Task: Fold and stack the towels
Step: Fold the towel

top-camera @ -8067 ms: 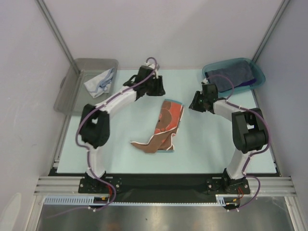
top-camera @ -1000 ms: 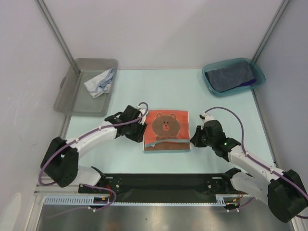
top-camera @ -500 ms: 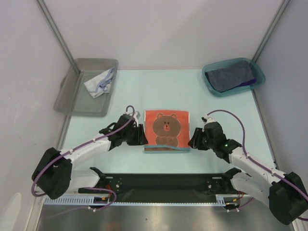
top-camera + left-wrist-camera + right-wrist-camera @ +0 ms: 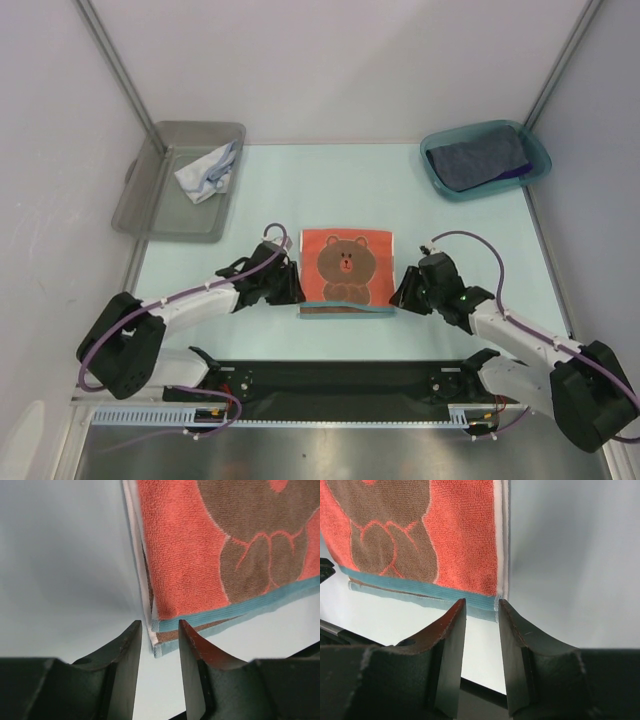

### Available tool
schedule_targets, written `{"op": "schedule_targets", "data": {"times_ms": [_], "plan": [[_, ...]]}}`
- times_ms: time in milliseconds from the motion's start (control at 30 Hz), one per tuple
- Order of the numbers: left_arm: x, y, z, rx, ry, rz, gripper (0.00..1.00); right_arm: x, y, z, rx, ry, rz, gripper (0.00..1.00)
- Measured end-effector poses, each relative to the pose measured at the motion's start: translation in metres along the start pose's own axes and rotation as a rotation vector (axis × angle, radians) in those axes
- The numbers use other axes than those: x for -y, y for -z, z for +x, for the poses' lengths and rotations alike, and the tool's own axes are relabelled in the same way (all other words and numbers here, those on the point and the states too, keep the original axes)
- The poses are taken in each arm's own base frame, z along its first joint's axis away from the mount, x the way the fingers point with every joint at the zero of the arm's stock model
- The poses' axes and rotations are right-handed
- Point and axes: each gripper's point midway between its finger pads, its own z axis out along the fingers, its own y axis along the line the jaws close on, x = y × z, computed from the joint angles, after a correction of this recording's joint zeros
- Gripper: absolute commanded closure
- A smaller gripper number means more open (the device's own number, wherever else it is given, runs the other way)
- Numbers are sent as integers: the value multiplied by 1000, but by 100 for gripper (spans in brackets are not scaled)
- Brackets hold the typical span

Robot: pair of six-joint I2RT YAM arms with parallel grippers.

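Note:
The orange-red towel [image 4: 345,262] with a brown bear print lies folded flat at the table's middle front, with a teal hem along its near edge. My left gripper [image 4: 296,289] is open at its near-left corner. In the left wrist view that corner [image 4: 158,642] sits between the tips of my left gripper [image 4: 157,630], unclamped. My right gripper [image 4: 398,292] is open at the near-right corner. In the right wrist view my right gripper [image 4: 481,607] has that corner [image 4: 496,602] just ahead of its tips. A pale white and light-blue towel [image 4: 207,170] lies crumpled. A dark grey-blue towel [image 4: 478,158] lies over a purple one [image 4: 521,172].
The grey bin [image 4: 150,205] at the far left holds the pale towel. The teal bin [image 4: 538,150] at the far right holds the dark towels. White walls with metal posts enclose the table. The black base rail [image 4: 340,380] runs along the near edge.
The orange-red towel has been laid flat. In the last second its top layer has moved closer to the near hem, and both grippers have shifted slightly towards the near corners.

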Motion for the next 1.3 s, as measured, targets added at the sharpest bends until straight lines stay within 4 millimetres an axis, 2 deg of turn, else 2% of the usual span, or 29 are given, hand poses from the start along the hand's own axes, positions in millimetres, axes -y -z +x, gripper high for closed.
{"op": "schedule_targets", "data": {"times_ms": [200,300,400,433,533,633,767,900,933,1000,1133,1200,1300], "plan": [[-8,-11,8,-26,7,-28,63,2,-8,3,-5,10,18,64],[-5,-14,5,-13,9,-18,67,8,-13,7,-23,17,49,66],[-6,-16,4,-9,9,-20,74,13,-16,10,-33,29,70,77],[-6,-16,4,-9,9,-21,82,13,-17,11,-31,35,76,81],[-7,-17,5,-11,8,-30,95,15,-17,10,-23,53,85,92],[-8,-16,5,-12,4,-40,100,15,-17,9,-13,72,91,97],[-6,-13,4,-24,-4,-58,100,15,-16,7,-5,92,100,94],[-3,-8,-1,-22,-11,-67,100,12,-15,1,6,104,99,82],[-2,-7,-2,-20,-14,-68,100,11,-15,0,9,106,98,85],[-3,-6,-2,-23,-17,-74,100,10,-14,-2,13,113,98,97],[-3,-4,1,-39,-20,-84,100,11,-13,-4,15,122,106,96],[-2,-2,1,-44,-21,-87,100,10,-13,-5,17,123,106,100],[1,-1,-1,-44,-25,-84,100,10,-13,-5,18,127,107,100]]}}
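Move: Almost straight under the left fingertips, about 2 cm down, lies the near-left corner of the folded towel's top layer; the near-right corner sits much the same under the right hand, some 2 cm below. From the left hand, the bear print is about 11 cm to the right and 7 cm farther out; from the right hand, it is about 12 cm to the left and 7 cm out. The lower layer's teal hem peeks out about 2 cm nearer than each corner. Sinking about 2 cm together onto the near corners of the towel, the two half-open grippers shut, each pinching its corner of cloth. The left then rises back to its starting height; the right comes up about 1 cm and drifts 1 cm forward, easing open a little and closing again. Each wrist rolls slightly, the right up to 10 degrees. ##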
